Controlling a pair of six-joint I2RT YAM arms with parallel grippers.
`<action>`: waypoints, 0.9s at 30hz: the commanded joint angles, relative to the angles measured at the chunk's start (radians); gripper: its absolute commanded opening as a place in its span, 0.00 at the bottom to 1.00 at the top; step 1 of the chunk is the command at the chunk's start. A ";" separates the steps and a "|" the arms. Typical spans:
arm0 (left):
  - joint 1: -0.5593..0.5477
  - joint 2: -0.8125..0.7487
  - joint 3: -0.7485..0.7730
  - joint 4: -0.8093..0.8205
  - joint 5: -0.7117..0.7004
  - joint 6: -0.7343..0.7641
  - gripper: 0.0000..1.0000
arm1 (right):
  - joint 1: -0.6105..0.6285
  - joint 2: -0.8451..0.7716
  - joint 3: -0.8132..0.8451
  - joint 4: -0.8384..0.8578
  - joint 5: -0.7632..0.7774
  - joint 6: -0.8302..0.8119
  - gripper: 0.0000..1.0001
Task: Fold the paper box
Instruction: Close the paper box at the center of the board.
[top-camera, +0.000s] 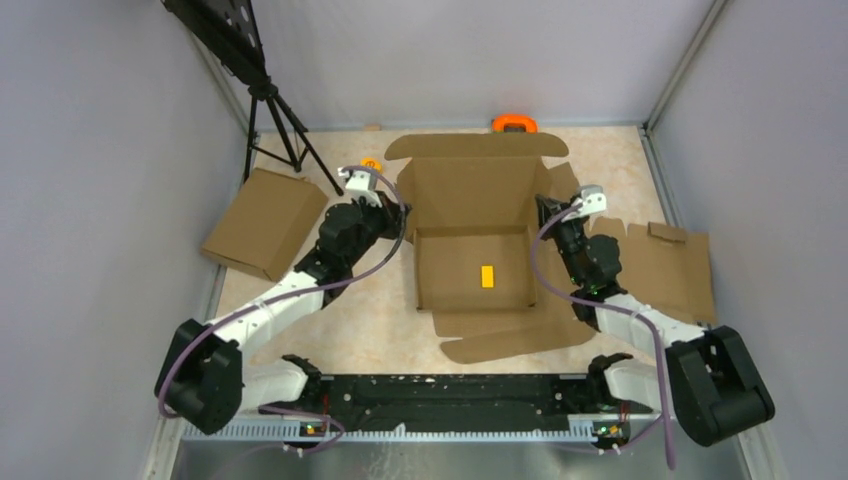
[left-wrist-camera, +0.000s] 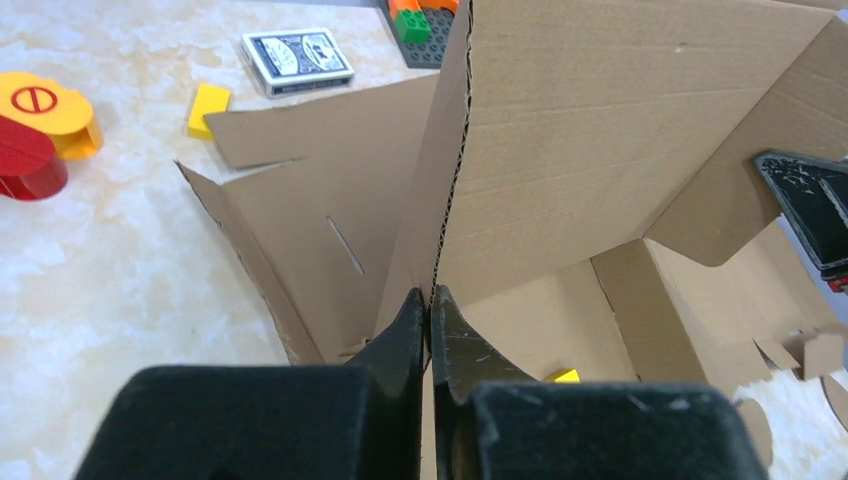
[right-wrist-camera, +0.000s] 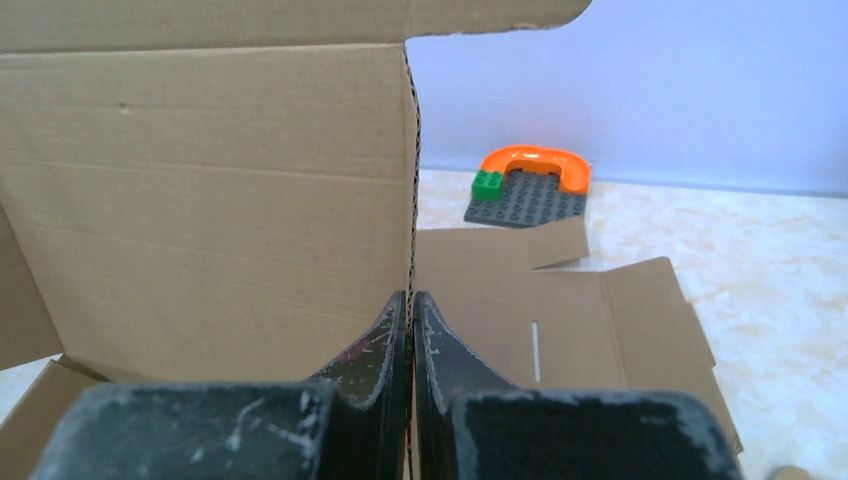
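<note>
The paper box lies in the middle of the table, brown corrugated card with its tray walls standing and the lid panel raised behind. My left gripper is shut on the left edge of the box's raised lid, its two fingers pinching the card's raw edge. My right gripper is shut the same way on the lid's right side, the lid's edge running up from between the jaws. A small yellow block lies on the tray floor.
A plain cardboard slab sits to the left, and a flat cardboard sheet to the right. A tripod stands at the back left. A grey baseplate with an orange arch, a card deck, a yellow block and a red-and-yellow toy lie behind the box.
</note>
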 joint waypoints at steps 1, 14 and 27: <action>0.018 0.095 0.093 0.166 0.043 0.023 0.00 | 0.022 0.103 0.087 0.142 0.042 -0.054 0.00; 0.072 0.471 0.233 0.542 0.100 0.149 0.00 | 0.022 0.631 0.274 0.586 0.238 -0.146 0.00; 0.080 0.521 0.077 0.784 0.191 0.106 0.00 | 0.041 0.664 0.154 0.661 0.213 -0.070 0.04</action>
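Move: At the left side edge of the box's raised lid, which the left fingers already pinch, the tray's middle lies about 15 cm right, 11 cm back and 11 cm below. The yellow block in it is 17 cm right and 13 cm back; the card deck is some 30 cm ahead, 9 cm right. From the right hand, gripping the lid's other side edge, the tray's middle is about 15 cm left, 11 cm back; the brick plate 31 cm ahead, 4 cm left. Pushing the box forward by its upright lid, both hands keep their pinch on the side edges and run about 10 cm outward together, towards the card deck and brick plate, sinking 3 to 4 cm, then easing back 1 cm. The left hand's fingers tip up some 15 degrees; the right hand turns about 15 degrees clockwise. ##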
